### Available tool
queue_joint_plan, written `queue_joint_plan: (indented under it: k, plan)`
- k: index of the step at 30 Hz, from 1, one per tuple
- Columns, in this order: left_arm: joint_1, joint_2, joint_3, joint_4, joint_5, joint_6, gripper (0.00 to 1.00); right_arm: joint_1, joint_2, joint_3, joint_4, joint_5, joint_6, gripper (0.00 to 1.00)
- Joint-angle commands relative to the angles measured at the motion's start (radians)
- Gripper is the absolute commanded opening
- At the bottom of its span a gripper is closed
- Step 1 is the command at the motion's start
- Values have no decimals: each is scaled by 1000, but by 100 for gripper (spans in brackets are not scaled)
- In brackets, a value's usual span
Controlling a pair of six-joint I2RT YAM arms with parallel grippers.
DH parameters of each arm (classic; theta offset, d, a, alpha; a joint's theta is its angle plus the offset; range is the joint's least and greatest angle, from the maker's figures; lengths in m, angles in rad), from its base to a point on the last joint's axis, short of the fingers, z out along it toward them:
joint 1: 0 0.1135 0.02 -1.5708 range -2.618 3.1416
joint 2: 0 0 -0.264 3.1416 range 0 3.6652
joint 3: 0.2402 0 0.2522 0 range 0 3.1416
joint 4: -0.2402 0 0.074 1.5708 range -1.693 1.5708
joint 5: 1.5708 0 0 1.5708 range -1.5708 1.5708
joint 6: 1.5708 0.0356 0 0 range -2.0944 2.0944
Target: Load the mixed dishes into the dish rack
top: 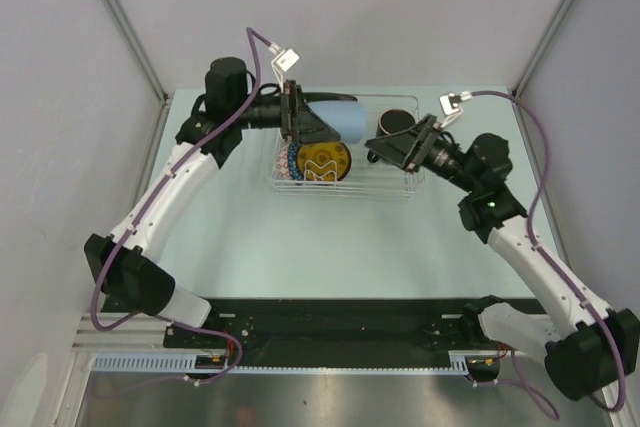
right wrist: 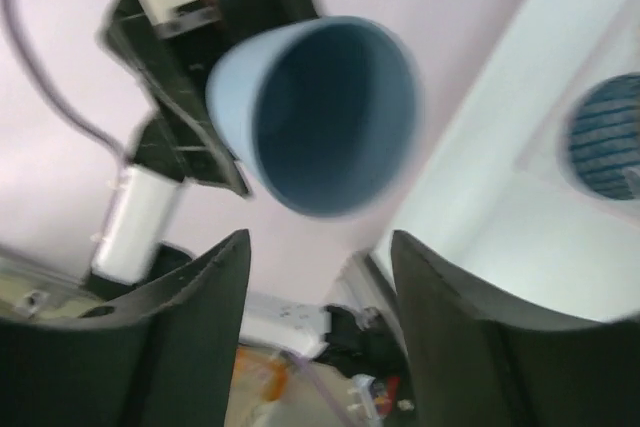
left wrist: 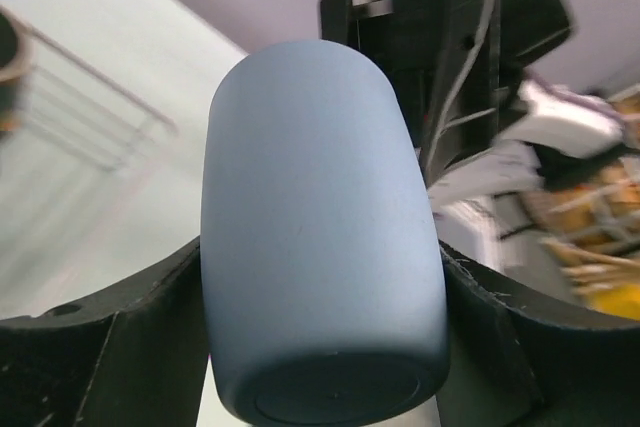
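The dish rack [top: 390, 187] is a white wire basket at the table's far middle. My left gripper [top: 318, 127] is shut on the small light-blue cup [top: 342, 119] and holds it on its side above the rack's left half. In the left wrist view the cup [left wrist: 320, 227] fills the space between my fingers [left wrist: 150, 347]. My right gripper [top: 392, 152] is open and empty over the rack's right part, beside the black mug [top: 396, 123]. Its view looks into the cup's mouth [right wrist: 330, 112]. The yellow saucer [top: 322, 161] and blue mosaic bowl [top: 285, 161] stand in the rack. The square plate and beige bowl are not made out.
Grey walls close in the table on the left, back and right. The two grippers face each other closely above the rack. The blue mosaic bowl also shows at the right edge of the right wrist view [right wrist: 607, 137].
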Motion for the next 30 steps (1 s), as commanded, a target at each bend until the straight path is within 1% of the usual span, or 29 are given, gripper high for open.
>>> queue_joint_plan:
  k: [1,2,3,4,5,6,7,8,9,10,11,12,13,14,16,19,24,30]
  plan:
    - [-57,56,230,-398,-338,413,0,-173,-160,6,-325,-83,-139,82]
    - [-74,77,262,-470,-374,449,0,-247,-190,6,-366,-85,-170,85]
    - [-93,102,338,-513,-408,484,0,-254,-217,9,-456,-62,-199,87]
    - [-128,172,378,-553,-454,547,0,-256,-269,9,-498,-32,-227,89]
    - [-146,209,423,-635,-477,564,0,-256,-293,8,-538,34,-241,89]
    - [-162,244,507,-668,-495,610,0,-257,-315,8,-598,67,-263,90]
    - [-186,327,542,-694,-503,654,0,-262,-368,8,-623,97,-285,90]
    - [-195,364,616,-741,-522,673,0,-265,-396,5,-647,172,-299,90]
    - [-205,411,656,-766,-529,692,0,-270,-425,3,-685,206,-316,91]
    - [-226,500,708,-798,-542,742,0,-271,-466,-2,-701,235,-323,91]
    - [-234,552,760,-859,-561,758,0,-271,-482,-3,-716,284,-330,91]
    - [-242,595,862,-893,-565,774,0,-273,-493,-8,-751,301,-342,91]
    - [-261,635,917,-926,-580,814,0,-271,-499,-14,-767,309,-348,91]
    - [-274,709,998,-972,-616,839,0,-273,-505,-18,-782,321,-351,91]
    - [-306,744,1021,-987,-657,908,0,-274,-508,-28,-821,331,-363,91]
    - [-329,777,995,-975,-698,960,0,-276,-525,-58,-828,342,-362,90]
    - [-334,826,989,-963,-749,986,1,-287,-551,-104,-825,339,-360,90]
    - [-337,841,952,-911,-798,982,0,-314,-565,-132,-821,306,-360,89]
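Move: The left hand already holds the blue cup; the free spot in the rack's near right part lies about 9 cm ahead of it, 13 cm to its right and 28 cm below. At that level, the black mug stands some 18 cm ahead and 15 cm right of the hand, and the yellow plate 8 cm ahead, 1 cm left. From the right hand the spot is about 11 cm ahead, 2 cm right and 28 cm down. Left hand lowers the cup some 20 cm, forward-right towards the rack, tipping fingers down; right hand withdraws rightward, opening. ##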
